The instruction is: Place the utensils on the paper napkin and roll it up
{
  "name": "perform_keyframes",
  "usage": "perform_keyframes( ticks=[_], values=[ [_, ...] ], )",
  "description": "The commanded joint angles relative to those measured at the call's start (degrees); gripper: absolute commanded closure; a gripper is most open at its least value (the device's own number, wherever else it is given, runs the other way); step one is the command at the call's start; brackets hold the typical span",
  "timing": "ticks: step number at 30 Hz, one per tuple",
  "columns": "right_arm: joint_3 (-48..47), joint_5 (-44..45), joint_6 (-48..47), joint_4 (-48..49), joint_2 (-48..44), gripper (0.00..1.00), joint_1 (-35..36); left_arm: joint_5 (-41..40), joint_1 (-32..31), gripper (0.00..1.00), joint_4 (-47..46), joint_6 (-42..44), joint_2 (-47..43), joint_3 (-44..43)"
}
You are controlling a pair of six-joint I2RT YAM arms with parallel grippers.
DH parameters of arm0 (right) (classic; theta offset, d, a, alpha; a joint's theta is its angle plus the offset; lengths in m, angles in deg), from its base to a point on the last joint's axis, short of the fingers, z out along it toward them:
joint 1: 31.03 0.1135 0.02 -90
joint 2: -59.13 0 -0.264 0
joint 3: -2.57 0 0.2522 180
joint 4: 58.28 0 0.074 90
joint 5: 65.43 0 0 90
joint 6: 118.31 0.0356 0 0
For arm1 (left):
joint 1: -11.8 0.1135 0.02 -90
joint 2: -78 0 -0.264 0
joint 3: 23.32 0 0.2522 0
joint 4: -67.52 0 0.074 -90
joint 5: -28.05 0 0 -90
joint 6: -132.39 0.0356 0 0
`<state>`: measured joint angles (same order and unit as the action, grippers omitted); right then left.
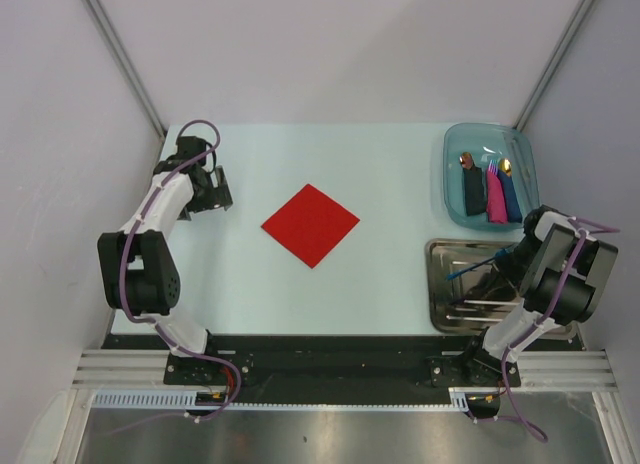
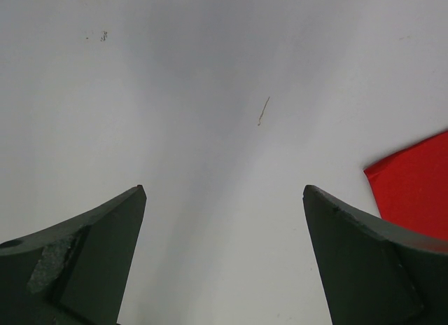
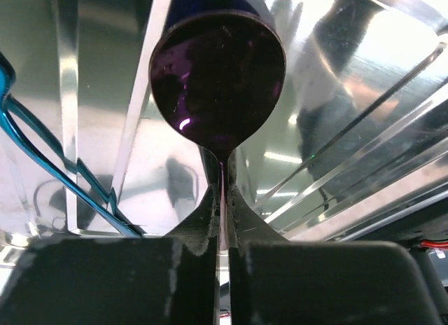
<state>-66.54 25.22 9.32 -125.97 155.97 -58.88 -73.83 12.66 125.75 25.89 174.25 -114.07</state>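
The red paper napkin point(image 1: 310, 224) lies flat like a diamond at mid-table; one corner of the napkin point(image 2: 413, 188) shows in the left wrist view. Both utensils are in the metal tray point(image 1: 434, 284) at the right. My right gripper point(image 3: 224, 192) is shut on the thin neck of the purple-bowled spoon point(image 3: 217, 80), just below its bowl. The bright blue utensil point(image 3: 42, 164) lies to its left, and from above the blue utensil point(image 1: 472, 266) slants across the tray beside my right gripper point(image 1: 500, 269). My left gripper point(image 2: 224, 192) hangs open over bare table, left of the napkin.
A blue-tinted plastic bin point(image 1: 452, 189) at the back right holds three rolled napkins point(image 1: 496, 196), black, pink and blue, with copper and gold spoon heads poking out. The tray's shiny walls rise around my right fingers. Grey side walls flank the table.
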Motion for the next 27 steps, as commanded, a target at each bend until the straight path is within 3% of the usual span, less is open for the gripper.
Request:
perform_keyframes(
  ticks=[1,6,10,14,15,20,23,27],
  values=[
    [-1.0,3.6,0.3,-2.9,-3.9,1.0,-1.4,-0.6,-0.2,0.0,0.4,0.6,-1.3,-2.1],
    [-3.3,0.0,-1.7,-6.1,-11.4,1.0,-2.7,0.2,-0.1,0.0,-0.1,1.9,-2.9,-2.1],
    [-9.0,-7.8,-7.1,-7.7,-16.1,1.0,-1.5,3.1,-0.1,0.0,-1.6,4.6,-5.5,-1.4],
    [-16.7,-7.1,-14.1,-4.9,-18.8,1.0,7.9,11.4,0.6,0.0,-3.5,8.2,-9.8,0.1],
    [-18.4,-6.4,-15.8,-4.1,-19.0,1.0,13.8,14.0,0.8,0.0,-3.7,8.6,-11.8,0.5],
    [-26.2,-3.0,-17.6,5.1,-17.2,1.0,30.7,24.9,3.5,0.0,-4.7,15.1,-15.8,1.4],
    [-29.8,-1.3,-18.1,10.3,-13.3,1.0,40.6,28.3,4.8,0.0,-4.9,16.1,-17.0,1.2],
    [-39.5,-0.8,-18.2,11.6,0.1,1.0,49.9,27.7,5.0,0.0,-4.7,15.8,-17.6,2.0]
  ],
)
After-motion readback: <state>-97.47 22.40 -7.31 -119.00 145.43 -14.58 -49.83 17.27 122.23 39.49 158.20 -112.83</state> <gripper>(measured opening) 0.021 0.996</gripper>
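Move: The right hand, down in the metal tray, already has the purple spoon by its handle. The red napkin it is bound for lies about 44 cm to its left, 16 cm farther out and a couple of centimetres lower. The blue utensil lies in the tray about 6 cm ahead and 3 cm left of this hand, and the blue bin straight ahead by some 30 cm. From the left hand, the napkin is roughly 24 cm to the right, 1 cm back and 12 cm below. Keeping its pinch on the purple spoon's handle, the right hand first lifts it nearly straight up out of the metal tray, then carries it forward and sweeps left in front of the blue bin towards the red napkin, ending about 21 cm higher, 21 cm to the left and 16 cm farther out, as the wrist turns counter-clockwise and swings the fingertips up and forward by some 50 degrees. The empty left hand, fingers still wide open, rises about 10 cm with a slight shift to the right, its fingertips tipping up. ##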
